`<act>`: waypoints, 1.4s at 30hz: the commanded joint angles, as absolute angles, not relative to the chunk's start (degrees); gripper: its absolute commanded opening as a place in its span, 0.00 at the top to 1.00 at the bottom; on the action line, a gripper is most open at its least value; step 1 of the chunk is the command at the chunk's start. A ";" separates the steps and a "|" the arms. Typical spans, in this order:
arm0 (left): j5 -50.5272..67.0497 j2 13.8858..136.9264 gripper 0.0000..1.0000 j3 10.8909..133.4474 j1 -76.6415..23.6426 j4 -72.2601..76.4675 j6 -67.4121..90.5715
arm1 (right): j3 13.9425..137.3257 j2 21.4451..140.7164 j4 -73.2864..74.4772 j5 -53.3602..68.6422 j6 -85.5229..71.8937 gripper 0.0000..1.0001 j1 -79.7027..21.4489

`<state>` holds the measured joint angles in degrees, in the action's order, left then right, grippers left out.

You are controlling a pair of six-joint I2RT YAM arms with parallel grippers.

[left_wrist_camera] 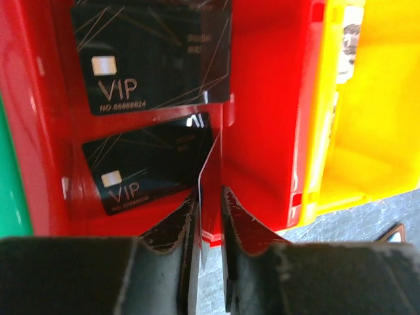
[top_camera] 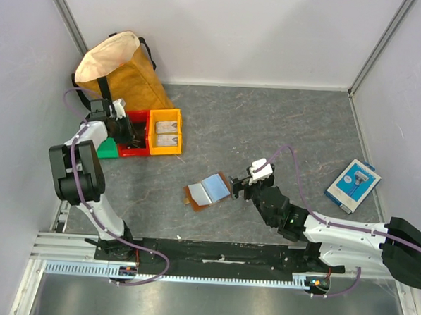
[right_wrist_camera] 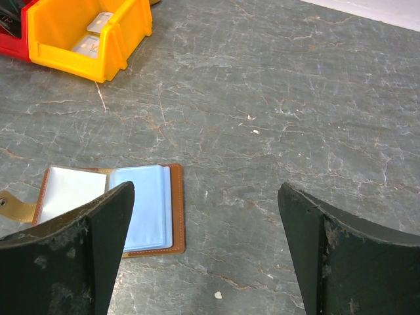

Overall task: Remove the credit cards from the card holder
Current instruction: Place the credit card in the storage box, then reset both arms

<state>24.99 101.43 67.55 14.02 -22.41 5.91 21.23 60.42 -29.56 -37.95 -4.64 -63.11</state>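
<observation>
The card holder [top_camera: 209, 190] lies open on the grey table, brown rim round pale blue sleeves [right_wrist_camera: 147, 203], with a whitish leaf [right_wrist_camera: 69, 191] on its left side. My right gripper [top_camera: 236, 187] hovers just right of it, jaws wide open [right_wrist_camera: 205, 193] and empty. My left gripper [top_camera: 130, 132] is over the red bin [left_wrist_camera: 262, 98]. Its jaws [left_wrist_camera: 210, 191] stand slightly apart around a thin credit card [left_wrist_camera: 211, 157] seen edge-on, which leans on the left finger and is clear of the right one. Two black VIP cards [left_wrist_camera: 151, 52] [left_wrist_camera: 144, 167] lie in the red bin.
A yellow bin [top_camera: 166, 132] holding two pale cards [right_wrist_camera: 92, 33] sits right of the red bin, a green bin [top_camera: 108, 149] to its left. A tan bag [top_camera: 120, 68] stands behind them. A blue-and-white packet [top_camera: 352, 185] lies at the far right.
</observation>
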 commanded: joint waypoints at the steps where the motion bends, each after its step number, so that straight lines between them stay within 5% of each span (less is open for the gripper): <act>1: 17.87 99.50 0.71 69.96 14.24 -25.13 3.96 | 20.92 60.12 -31.90 -39.20 -4.57 0.03 -62.93; 10: 8.53 87.55 0.59 68.47 14.06 -26.54 4.74 | 21.18 59.94 -30.94 -42.97 -5.89 0.02 -62.93; 11: 8.44 85.80 0.47 68.12 13.80 -26.54 5.09 | 21.44 59.77 -30.33 -43.94 -6.15 0.02 -62.93; 17: 10.72 71.75 0.45 64.87 11.52 -26.19 7.64 | 26.62 55.30 -19.01 -52.81 -8.78 0.02 -62.84; 21: 13.88 57.69 0.13 58.29 8.19 -23.04 9.22 | 29.88 48.80 -8.99 -58.43 -11.95 0.02 -62.84; 32: 13.46 24.37 0.10 48.34 3.52 -25.83 14.24 | 35.77 24.80 13.53 -66.01 -15.65 0.02 -62.75; 42: 0.26 11.60 0.09 45.27 1.58 -33.04 14.59 | 35.78 17.85 17.67 -66.88 -13.44 0.02 -62.75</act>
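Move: Inside the red storage box, the left hand still has a black credit card edge-on between its barely parted fingers; the box's middle is about 4 cm ahead, 2 cm left and 4 cm below. A black card already lies about 1 cm ahead, 3 cm left and 5 cm below. The yellow box is some 11 cm right and 5 cm ahead, the green one 16 cm left and 3 cm ahead. From the right hand, the red box lies roughly 22 cm ahead, 41 cm left. Opening wide, the left hand lets go of the card while edging about 4 cm left, then rises clear of the red box and draws back, ending some 27 cm higher and 23 cm nearer the base, fingers tipped up to near level. The empty right hand soon swings right about 18 cm and up 13 cm, away from the card holder, turning clockwise, jaws still open. ##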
